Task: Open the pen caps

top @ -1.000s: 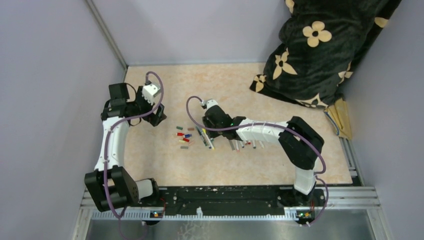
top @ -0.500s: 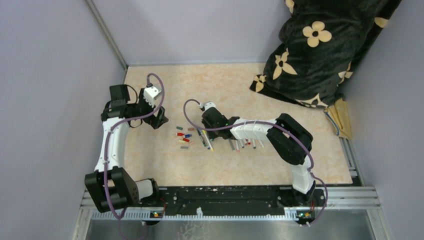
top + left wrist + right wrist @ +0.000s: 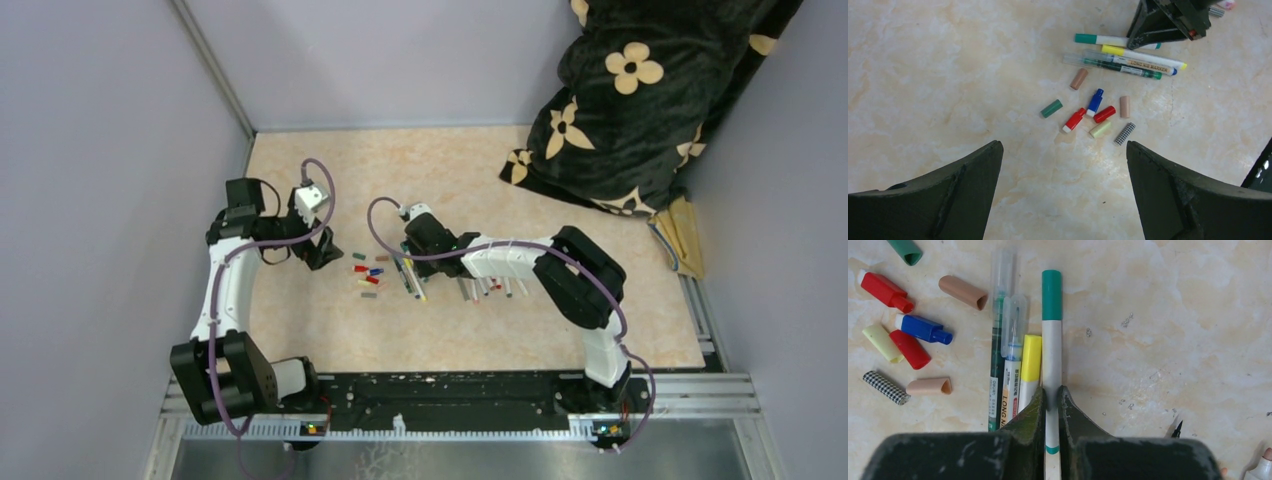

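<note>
Several loose pen caps [image 3: 1088, 112], in red, blue, green, tan, pale yellow and checked, lie scattered on the marbled table; they also show in the right wrist view as a cluster of caps [image 3: 908, 340]. Beside them lie three pens [image 3: 1010, 355] side by side. My right gripper [image 3: 1052, 392] is shut on the white barrel of a fourth pen [image 3: 1051, 350], whose green cap [image 3: 1051, 295] is still on. My left gripper [image 3: 1063, 145] hangs open over bare table just short of the caps, nothing between its fingers.
More pens [image 3: 490, 288] lie under my right forearm. A black flowered blanket [image 3: 640, 100] fills the back right corner. Grey walls stand on the left and at the back. A metal rail [image 3: 450, 395] runs along the near edge.
My right gripper has closed on the green-capped pen. My left gripper has shifted a little toward the caps and stays open.
</note>
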`<state>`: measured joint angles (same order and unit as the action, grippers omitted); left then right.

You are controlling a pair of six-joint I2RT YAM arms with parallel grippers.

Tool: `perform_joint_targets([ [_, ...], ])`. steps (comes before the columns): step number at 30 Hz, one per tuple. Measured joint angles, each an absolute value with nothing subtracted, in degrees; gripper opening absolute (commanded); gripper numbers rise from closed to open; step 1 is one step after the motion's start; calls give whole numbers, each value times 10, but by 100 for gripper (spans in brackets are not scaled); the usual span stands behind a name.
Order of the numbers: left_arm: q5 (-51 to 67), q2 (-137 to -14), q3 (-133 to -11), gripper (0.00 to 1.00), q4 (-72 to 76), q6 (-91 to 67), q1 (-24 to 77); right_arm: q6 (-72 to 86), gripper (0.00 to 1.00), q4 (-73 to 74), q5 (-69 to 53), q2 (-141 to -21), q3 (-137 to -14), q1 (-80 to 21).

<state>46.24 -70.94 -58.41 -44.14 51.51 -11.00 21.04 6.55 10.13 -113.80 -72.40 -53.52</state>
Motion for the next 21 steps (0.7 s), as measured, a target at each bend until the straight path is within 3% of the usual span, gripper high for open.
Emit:
perform_joint_targets([
  [12,498,-723,-550,99,-487,651,-80,205,0,69,-82,-1023,-686,-463],
  [21,489,-700,-547,99,-484,699,35,211,0,82,-304,-1003,-686,-456],
])
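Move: Between the right hand's closed fingers is the teal-capped marker, its cap some 6 cm ahead of them and 2 cm left. The open left gripper it is taken towards is about 17 cm left, level ahead, and 14 cm higher. The yellow-capped marker lies about 2 cm left and 2 cm back, the loose blue cap 8 cm left. From the left hand, the teal cap is about 15 cm right, 5 cm ahead and 14 cm below. Lifting the teal-capped marker off the table, the right hand keeps its pinch and rises about 10 cm, then also draws back some 6 cm, rolling and turning counter-clockwise so the cap swings left towards the left gripper. The left hand, fingers still wide open, first sinks and draws back, then goes mainly right, about 8 cm in all, turning clockwise some 25 degrees towards the cap. ##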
